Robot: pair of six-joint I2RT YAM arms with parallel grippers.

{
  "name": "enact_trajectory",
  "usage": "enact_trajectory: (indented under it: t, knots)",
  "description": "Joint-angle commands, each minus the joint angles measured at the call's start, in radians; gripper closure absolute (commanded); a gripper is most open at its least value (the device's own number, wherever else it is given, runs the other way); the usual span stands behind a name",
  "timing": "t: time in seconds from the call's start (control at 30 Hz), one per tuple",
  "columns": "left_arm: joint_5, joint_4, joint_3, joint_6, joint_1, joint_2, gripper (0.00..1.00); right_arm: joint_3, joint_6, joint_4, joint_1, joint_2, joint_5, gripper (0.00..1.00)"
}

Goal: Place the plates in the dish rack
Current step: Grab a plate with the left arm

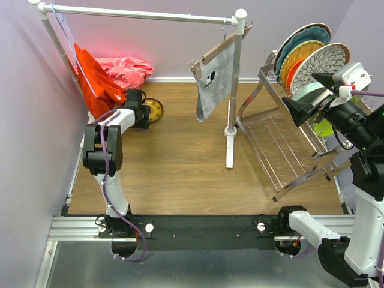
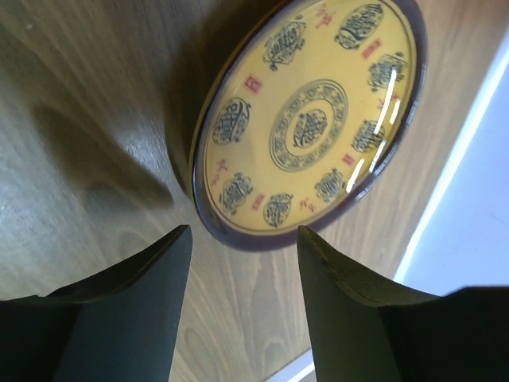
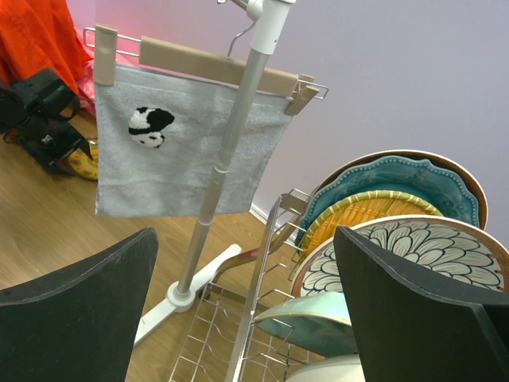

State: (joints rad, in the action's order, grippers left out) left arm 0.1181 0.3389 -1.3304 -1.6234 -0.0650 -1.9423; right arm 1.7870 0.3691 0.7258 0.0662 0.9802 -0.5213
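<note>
A yellow-brown patterned plate (image 2: 310, 119) lies flat on the wooden table at the back left (image 1: 154, 110). My left gripper (image 2: 242, 239) is open just short of its near rim, with bare wood between the fingers; in the top view the left gripper (image 1: 146, 115) sits beside the plate. The dish rack (image 1: 282, 144) stands at the right, with a teal scalloped plate (image 3: 398, 179), a woven yellow plate (image 3: 366, 211), a white-floral plate (image 3: 406, 255) and a mint tray (image 3: 318, 322) on edge in it. My right gripper (image 1: 305, 95) hovers open and empty over the rack.
A white pipe rail (image 1: 144, 13) spans the back; its upright (image 1: 234, 90) and foot (image 1: 230, 135) stand just left of the rack. A grey towel (image 1: 216, 84) hangs from it. Red cloth (image 1: 96, 75) and pink cloth (image 1: 126, 69) lie behind the left arm.
</note>
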Motion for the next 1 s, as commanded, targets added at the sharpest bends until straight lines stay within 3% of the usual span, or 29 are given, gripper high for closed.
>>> enact_trajectory:
  t: [0.0, 0.2, 0.53, 0.73, 0.77, 0.87, 0.97]
  knots:
    - [0.005, 0.077, -0.076, 0.005, 0.008, -0.070, 0.37, -0.003, 0.014, -0.017, 0.004, -0.009, 0.032, 0.00]
    - [0.049, 0.132, -0.162, -0.004, 0.008, -0.119, 0.51, 0.008, 0.014, -0.017, 0.003, -0.009, 0.038, 0.00]
    - [0.064, 0.259, -0.234, -0.001, 0.008, -0.198, 0.51, 0.020, 0.019, -0.020, 0.003, -0.009, 0.055, 0.00]
    - [0.068, 0.246, -0.220, -0.001, 0.008, -0.207, 0.52, 0.026, 0.019, -0.020, 0.003, -0.012, 0.057, 0.00]
    - [0.074, 0.242, -0.220, 0.002, 0.008, -0.208, 0.54, 0.026, 0.019, -0.022, 0.001, -0.014, 0.058, 0.00]
    - [0.072, 0.203, -0.204, 0.007, 0.010, -0.205, 0.83, 0.032, 0.019, -0.022, 0.001, -0.014, 0.058, 0.00]
    - [0.064, 0.103, -0.144, 0.023, 0.010, -0.170, 0.91, 0.038, 0.021, -0.022, 0.003, -0.015, 0.060, 0.00]
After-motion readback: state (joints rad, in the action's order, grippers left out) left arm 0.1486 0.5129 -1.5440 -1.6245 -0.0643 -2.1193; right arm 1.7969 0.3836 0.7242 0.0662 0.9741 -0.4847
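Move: The yellow plate lies just beyond the left hand, its middle about 6 cm ahead, 4 cm to the right and 4 cm lower, its near-left rim close by the open fingertips. The orange bag hangs some 20 cm to the hand's left and 12 cm ahead. The pink bag is about 27 cm ahead and 13 cm to the left. From the right hand, the plate is roughly 32 cm ahead, 55 cm to the left and 50 cm below. The yellow plate's near-left rim is met by the left fingertips as the hand sinks about 3 cm and reaches some 2 cm forward. The wrist tips the fingers a little steeper, under 10 degrees. They narrow slightly early on, then close quickly at the very end, one tip on each side of the rim, to pinch it. ##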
